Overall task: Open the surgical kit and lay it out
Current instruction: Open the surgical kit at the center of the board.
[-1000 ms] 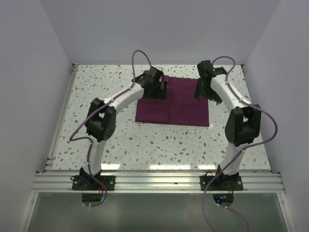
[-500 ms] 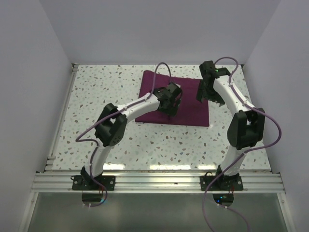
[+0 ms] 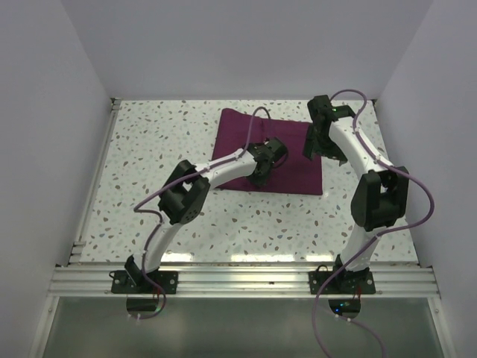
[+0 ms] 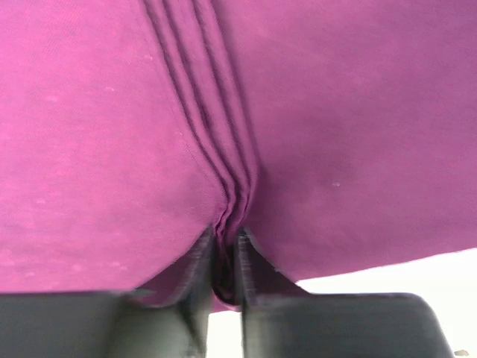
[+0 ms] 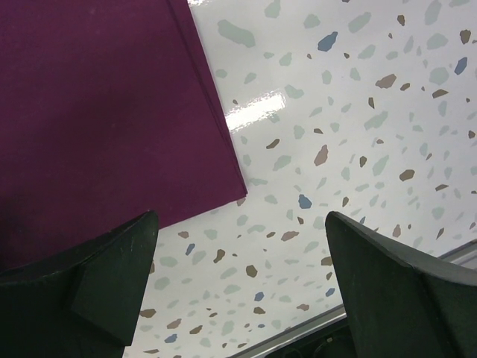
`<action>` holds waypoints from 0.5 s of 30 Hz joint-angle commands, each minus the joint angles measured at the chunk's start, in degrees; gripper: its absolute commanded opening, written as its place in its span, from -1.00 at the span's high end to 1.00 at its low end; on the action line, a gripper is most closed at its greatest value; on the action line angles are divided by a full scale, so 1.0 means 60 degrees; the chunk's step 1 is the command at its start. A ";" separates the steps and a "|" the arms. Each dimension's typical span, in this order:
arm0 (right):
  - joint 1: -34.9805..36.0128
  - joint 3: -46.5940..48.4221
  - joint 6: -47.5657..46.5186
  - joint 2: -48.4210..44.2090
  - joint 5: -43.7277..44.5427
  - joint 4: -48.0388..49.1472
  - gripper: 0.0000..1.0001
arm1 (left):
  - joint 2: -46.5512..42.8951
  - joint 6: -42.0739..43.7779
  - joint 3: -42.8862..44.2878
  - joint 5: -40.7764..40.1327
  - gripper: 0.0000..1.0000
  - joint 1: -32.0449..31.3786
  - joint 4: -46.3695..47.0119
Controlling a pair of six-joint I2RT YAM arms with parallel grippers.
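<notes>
The surgical kit shows as a dark purple cloth wrap (image 3: 294, 160), lying folded and flat on the speckled table (image 3: 149, 149) at the far middle. My left gripper (image 3: 262, 173) is low over the wrap's near middle. In the left wrist view it (image 4: 227, 250) is shut on a raised pleat of the cloth (image 4: 335, 112), pinched between both fingers. My right gripper (image 3: 311, 145) hovers at the wrap's right side. In the right wrist view it (image 5: 238, 261) is open over bare table, with the cloth's corner (image 5: 97, 112) to its left.
An aluminium rail (image 3: 238, 280) carries both arm bases at the near edge. White walls close in the table on the left, right and far sides. A metal strip (image 5: 298, 335) runs along the table edge beyond the right gripper.
My left arm moved down from above the wrap's middle to its near middle and closed its fingers on a fold. The right arm shifted only slightly and stayed open.
</notes>
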 commanded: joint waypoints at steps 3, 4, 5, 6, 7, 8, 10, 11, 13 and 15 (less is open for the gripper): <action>-0.0053 0.0118 -0.0149 -0.0184 0.0023 -0.0114 -0.97 | 0.0229 0.0169 0.0908 -0.0383 1.00 0.0084 -0.0882; -0.0039 0.0133 -0.0149 -0.0170 0.0038 -0.0128 -0.97 | 0.0184 0.0140 0.1432 -0.0398 1.00 0.0098 -0.1043; -0.0053 0.0206 -0.0178 -0.0126 0.0139 -0.0143 -0.97 | 0.0025 0.0081 0.1945 -0.0355 1.00 0.0171 -0.1320; -0.0054 0.0294 -0.0163 -0.0096 0.0184 -0.0157 -0.97 | -0.0093 0.0037 0.1950 -0.0325 1.00 0.0230 -0.1424; -0.0054 0.0381 -0.0178 -0.0053 0.0199 -0.0201 -0.97 | -0.0268 -0.0036 0.2240 -0.0223 1.00 0.0419 -0.1512; -0.0054 0.0629 -0.0178 0.0020 0.0228 -0.0289 -0.97 | -0.0473 -0.0109 0.2316 -0.0135 1.00 0.0551 -0.1557; -0.0053 0.0923 -0.0178 0.0240 0.0199 -0.0362 -0.97 | -0.1263 -0.0489 0.2113 0.0215 1.00 0.1149 -0.1543; -0.0054 0.1229 -0.0178 0.0313 0.0170 -0.0406 -0.97 | -0.1571 -0.0650 0.1923 0.0377 1.00 0.1400 -0.1441; -0.0054 0.1567 -0.0178 0.0635 0.0024 -0.0450 -0.97 | -0.2581 -0.1090 0.0961 0.0742 1.00 0.2246 -0.1222; -0.0053 0.2051 -0.0134 0.0869 -0.0151 -0.0494 -0.97 | -0.3650 -0.1296 0.0123 0.0832 1.00 0.2791 -0.0724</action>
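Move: Just inside the surgical kit's near edge, the left hand has the near end of the kit's middle fold between its fingers, at the hand point itself. From there, all at about table height, the kit's near left corner is some 15 cm left and 2 cm back, its near right corner about 18 cm right and 3 cm back, and its far edge roughly 20 cm straight ahead. The same fold end lies about 22 cm left, 1 cm back and 12 cm below the right hand. Finishing its pinch on the near end of the middle fold, the left hand shuts on the layers, then peels them mostly up, about 10 cm and gathering speed, while going some 5 cm forward and, late on, 5 cm left towards the kit's left side. Its wrist swings roughly 10 degrees counter-clockwise and rolls about as much. The open right hand only eases about 2 cm forward and slightly up. ##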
